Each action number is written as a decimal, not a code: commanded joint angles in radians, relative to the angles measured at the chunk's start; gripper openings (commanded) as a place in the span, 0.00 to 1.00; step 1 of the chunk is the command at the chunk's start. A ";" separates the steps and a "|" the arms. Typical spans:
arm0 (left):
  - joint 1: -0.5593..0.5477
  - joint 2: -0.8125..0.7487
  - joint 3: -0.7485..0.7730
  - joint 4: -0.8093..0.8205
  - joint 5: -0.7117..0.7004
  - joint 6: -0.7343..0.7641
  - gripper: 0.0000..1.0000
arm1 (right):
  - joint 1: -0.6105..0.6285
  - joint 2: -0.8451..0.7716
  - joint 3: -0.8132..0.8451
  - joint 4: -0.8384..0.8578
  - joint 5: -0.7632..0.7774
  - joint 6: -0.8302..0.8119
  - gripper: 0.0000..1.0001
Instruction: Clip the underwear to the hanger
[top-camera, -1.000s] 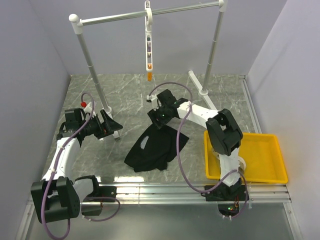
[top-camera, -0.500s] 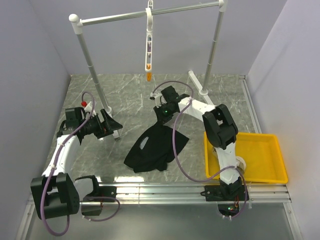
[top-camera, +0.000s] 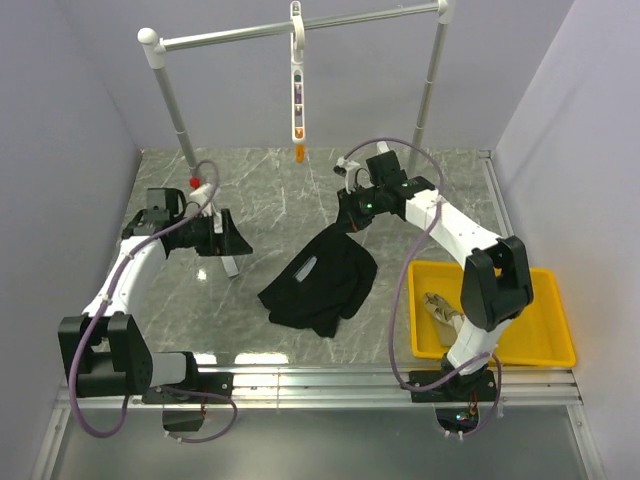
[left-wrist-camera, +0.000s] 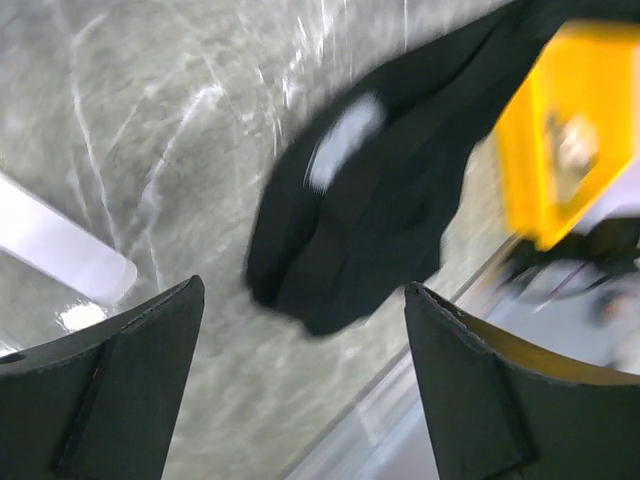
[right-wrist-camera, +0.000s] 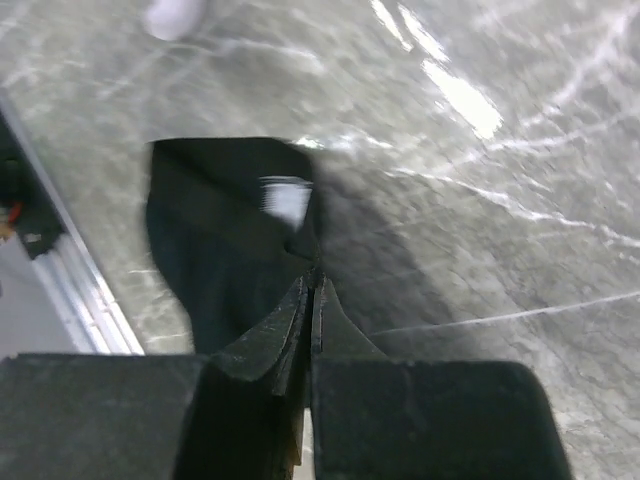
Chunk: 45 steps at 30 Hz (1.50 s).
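Note:
The black underwear (top-camera: 325, 285) lies crumpled on the marble tabletop, its far edge pulled up. My right gripper (top-camera: 351, 222) is shut on that edge; the right wrist view shows the jaws pressed together at their tips (right-wrist-camera: 315, 277) on a fold of the underwear (right-wrist-camera: 220, 250). The white hanger (top-camera: 297, 85) hangs from the rail at the back, an orange clip (top-camera: 298, 152) at its lower end. To the left, my left gripper (top-camera: 225, 240) is open and holds nothing. In the left wrist view the left gripper (left-wrist-camera: 303, 290) faces the underwear (left-wrist-camera: 380, 200) from a distance.
The white rail frame (top-camera: 250, 32) spans the back; one of its feet (top-camera: 232, 265) lies just by my left gripper and appears as a white bar (left-wrist-camera: 60, 250). A yellow tray (top-camera: 545, 345) at the right holds a beige garment (top-camera: 437, 308).
My right gripper has shut on the underwear's far edge and moved right and back, dragging the cloth along. My left gripper has turned almost in place, staying open.

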 joint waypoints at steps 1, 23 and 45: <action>-0.059 0.019 0.034 -0.141 -0.057 0.349 0.87 | 0.003 -0.036 -0.031 -0.030 -0.049 -0.008 0.00; -0.315 0.408 0.075 -0.084 -0.174 0.459 0.75 | -0.005 -0.120 -0.090 -0.058 -0.063 -0.006 0.00; -0.205 0.121 0.112 -0.079 -0.146 0.499 0.00 | -0.174 -0.235 -0.064 -0.117 -0.066 -0.028 0.00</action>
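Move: The free left corner of the underwear lies about 13 cm below my open left hand, some 3 cm back and 6 cm to its right. The near end of the white rack foot is about 6 cm farther out than that corner and 6 cm to its left, on the table. My right hand already pinches the opposite corner of the cloth; from it the free corner lies about 18 cm left, 5 cm back and 13 cm down. I drop my left hand about 13 cm onto the free corner, working some 5 cm right and 4 cm back and swinging the fingers some 30 degrees clockwise. There I shut them on the cloth and lift it about 7 cm, easing forward. My right hand keeps its pinch, draws back about 4 cm, then pulls right and slightly up, away from my left. ##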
